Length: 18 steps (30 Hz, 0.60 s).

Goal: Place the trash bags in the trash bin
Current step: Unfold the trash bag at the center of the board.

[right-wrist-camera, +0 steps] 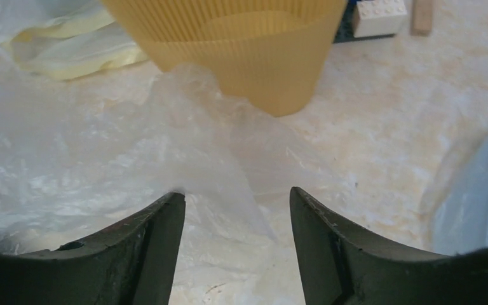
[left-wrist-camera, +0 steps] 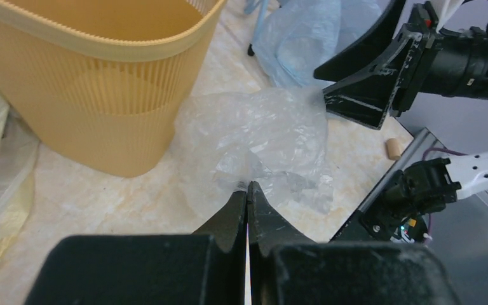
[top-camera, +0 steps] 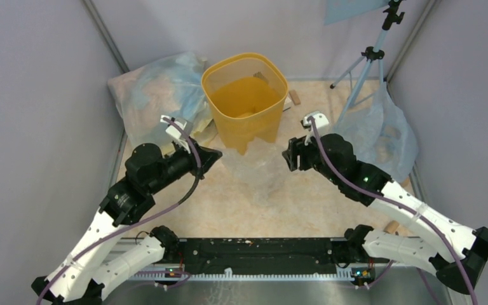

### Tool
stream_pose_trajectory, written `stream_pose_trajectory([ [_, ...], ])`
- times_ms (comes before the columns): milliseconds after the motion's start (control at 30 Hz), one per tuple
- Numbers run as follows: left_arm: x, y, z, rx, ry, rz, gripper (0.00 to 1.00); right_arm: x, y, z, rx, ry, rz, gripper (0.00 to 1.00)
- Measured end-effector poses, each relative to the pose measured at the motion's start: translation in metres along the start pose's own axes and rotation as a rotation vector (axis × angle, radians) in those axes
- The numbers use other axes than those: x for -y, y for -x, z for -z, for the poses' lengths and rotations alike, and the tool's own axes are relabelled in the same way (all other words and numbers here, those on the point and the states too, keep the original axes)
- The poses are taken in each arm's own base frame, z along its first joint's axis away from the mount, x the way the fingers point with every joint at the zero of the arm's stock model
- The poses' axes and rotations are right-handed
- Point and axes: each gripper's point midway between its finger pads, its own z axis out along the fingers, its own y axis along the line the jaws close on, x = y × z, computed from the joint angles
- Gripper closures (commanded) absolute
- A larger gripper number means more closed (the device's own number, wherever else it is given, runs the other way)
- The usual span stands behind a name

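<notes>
The yellow trash bin (top-camera: 244,95) stands upright at the back centre of the table, also seen in the left wrist view (left-wrist-camera: 95,82) and the right wrist view (right-wrist-camera: 241,51). A clear, wrinkly trash bag (top-camera: 257,171) hangs in the air from my left gripper, just in front of it. My left gripper (top-camera: 213,155) is shut, its tips (left-wrist-camera: 248,185) pinching a gathered fold of the bag (left-wrist-camera: 260,133). My right gripper (top-camera: 287,155) faces it from the other side. Its jaws (right-wrist-camera: 235,194) stand open well above the table, with nothing gripped.
Big bluish plastic sacks lie at the back left (top-camera: 152,82) and at the right (top-camera: 381,130). A tripod (top-camera: 368,63) stands at the back right. A white-and-blue block (right-wrist-camera: 378,16) and a wooden piece (top-camera: 294,97) sit to the right of the bin. Grey walls enclose the table.
</notes>
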Motion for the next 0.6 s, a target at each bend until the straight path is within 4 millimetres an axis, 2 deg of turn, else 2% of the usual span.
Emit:
stream_pose_trajectory([
  [167,0.008,-0.002,-0.013,-0.024,-0.057,-0.003,1.0,-0.037,0.003,-0.002,-0.004,0.179,0.125,0.28],
  [367,0.008,-0.006,-0.018,-0.042,-0.065,-0.008,1.0,-0.088,0.001,0.009,0.029,0.372,0.369,0.21],
  [533,0.013,0.008,-0.016,-0.013,-0.073,-0.026,1.0,-0.1,-0.003,0.0,0.023,0.395,0.5,0.2],
  [600,0.015,0.014,-0.014,0.002,-0.078,-0.036,1.0,-0.1,-0.002,-0.009,0.014,0.374,0.537,0.26],
])
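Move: My closed left hand already holds the clear bag. The bag's middle hangs about 10 cm to that hand's right and 10 cm below it. From my open right hand it is some 12 cm left, 3 cm back and slightly lower. The yellow bin stands roughly 15 cm ahead and 14 cm left of my right hand, its middle about 10 cm lower. The blue bag is about 29 cm to that hand's right and 17 cm farther out. I sweep my right hand about 9 cm left into the hanging bag's free side, drawing back some 4 cm before easing slightly forward. The wrist turns about 30 degrees counter-clockwise while rolling its left side down and tipping the fingers up, and the fingers open wider. My left hand keeps its pinch, shifts about 2 cm right, then rises about 2 cm. ##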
